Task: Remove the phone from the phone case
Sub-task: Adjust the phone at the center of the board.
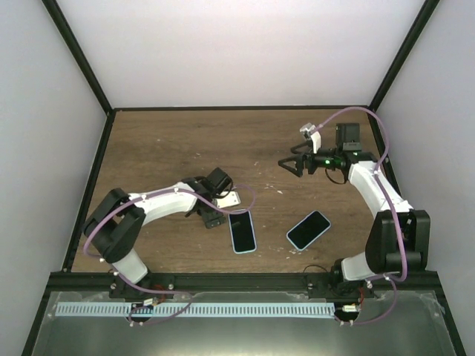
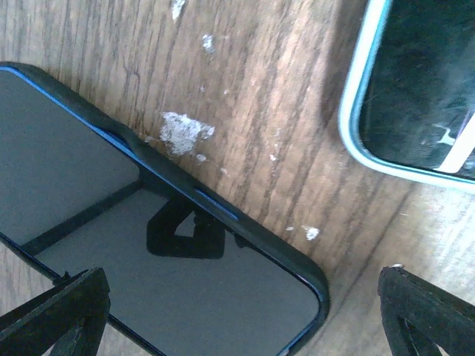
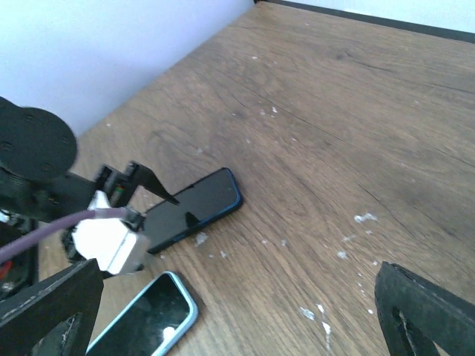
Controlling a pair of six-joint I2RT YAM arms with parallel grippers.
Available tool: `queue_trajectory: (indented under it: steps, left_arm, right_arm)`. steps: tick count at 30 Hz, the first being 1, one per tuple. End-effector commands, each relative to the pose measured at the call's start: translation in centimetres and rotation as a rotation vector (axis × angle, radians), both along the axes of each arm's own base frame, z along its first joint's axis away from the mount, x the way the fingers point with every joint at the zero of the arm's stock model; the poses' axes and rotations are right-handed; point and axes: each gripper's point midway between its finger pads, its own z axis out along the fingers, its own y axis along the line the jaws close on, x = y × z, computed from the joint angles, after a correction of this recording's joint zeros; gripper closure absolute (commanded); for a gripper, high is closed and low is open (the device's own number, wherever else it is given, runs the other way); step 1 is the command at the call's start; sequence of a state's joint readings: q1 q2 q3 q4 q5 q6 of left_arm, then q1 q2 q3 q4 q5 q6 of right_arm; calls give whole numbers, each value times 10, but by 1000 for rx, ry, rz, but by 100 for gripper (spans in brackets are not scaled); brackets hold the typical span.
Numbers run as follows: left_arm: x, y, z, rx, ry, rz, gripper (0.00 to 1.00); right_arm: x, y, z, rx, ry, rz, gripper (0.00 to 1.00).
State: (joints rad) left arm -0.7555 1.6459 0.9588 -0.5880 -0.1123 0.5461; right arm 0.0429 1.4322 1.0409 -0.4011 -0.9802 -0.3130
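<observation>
A dark phone [image 1: 242, 231] with a blue edge lies flat on the wooden table. My left gripper [image 1: 215, 219] hangs low over its left end, open. In the left wrist view the phone's [image 2: 148, 282] corner sits between the spread fingers [image 2: 63, 311], untouched. A light-blue-rimmed phone case [image 1: 308, 230] lies apart to the right, also seen as a case [image 2: 415, 81] corner and a case [image 3: 145, 315] near the bottom of the right wrist view. Its inside is dark and glossy, and I cannot tell what fills it. My right gripper [image 1: 289, 165] is raised at the right, open and empty.
White flecks dot the wooden table [image 1: 185, 148]. White walls and black frame rails [image 1: 82, 59] close in the back and sides. The left arm's white wrist camera [image 3: 111, 241] stands just above the phone [image 3: 194, 204] in the right wrist view.
</observation>
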Motion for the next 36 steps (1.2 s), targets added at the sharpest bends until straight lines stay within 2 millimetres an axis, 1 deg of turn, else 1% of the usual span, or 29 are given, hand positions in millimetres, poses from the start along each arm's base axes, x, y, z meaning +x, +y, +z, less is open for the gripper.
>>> queue_trajectory:
  steps: [1, 4, 8, 12, 17, 20, 22, 25, 26, 30, 33, 36]
  left_arm:
    - [9, 8, -7, 49, -57, 32, 0]
    - [10, 17, -10, 83, -80, 45, 0]
    - [16, 37, -13, 115, -76, 113, 0]
    - [29, 68, -9, 95, -53, 221, 0]
    - [34, 101, -8, 64, -2, 318, 0]
    - [37, 115, -8, 6, 49, 383, 0]
    - [34, 110, -5, -75, 117, 398, 0]
    - [22, 86, 6, -218, 213, 371, 0]
    - [23, 80, 10, -250, 226, 372, 0]
    - [36, 68, 16, -303, 251, 430, 0]
    - [45, 62, 13, -319, 268, 475, 0]
    - [54, 61, 7, -285, 239, 484, 0]
  right_arm:
    - [-11, 13, 18, 95, 71, 87, 0]
    - [-15, 15, 19, 125, 105, 110, 0]
    - [-21, 18, 20, 182, 156, 143, 0]
    - [-23, 17, 17, 213, 205, 146, 0]
    - [-22, 17, 13, 224, 227, 131, 0]
    - [-19, 16, 9, 221, 230, 108, 0]
    - [-19, 15, 4, 215, 231, 89, 0]
    - [-16, 13, 1, 202, 216, 55, 0]
    - [-15, 12, 2, 198, 205, 45, 0]
    - [-9, 10, 7, 185, 175, 13, 0]
    - [-6, 10, 9, 187, 170, 3, 0]
    - [-3, 8, 14, 181, 150, -10, 0]
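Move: The black phone to be centred lies under and beyond the left hand, its middle about 7 cm ahead, 1 cm to the right and 3 cm below; its near end is between the open fingers. The light-blue-rimmed phone is roughly 11 cm to this hand's right and 5 cm back, and a white paint fleck 5 cm right and 6 cm ahead. From the high right hand, the black phone is some 27 cm left, 1 cm back and 21 cm down. Low over the board with its fingers wide open, the left hand pushes the near end of the black phone along to the left and somewhat forward, travelling about 11 cm left and 4 cm forward while turning some 25 degrees counter-clockwise. It then backs off to the right about 4 cm, rising a couple of centimetres and tilting, fingers still open. ##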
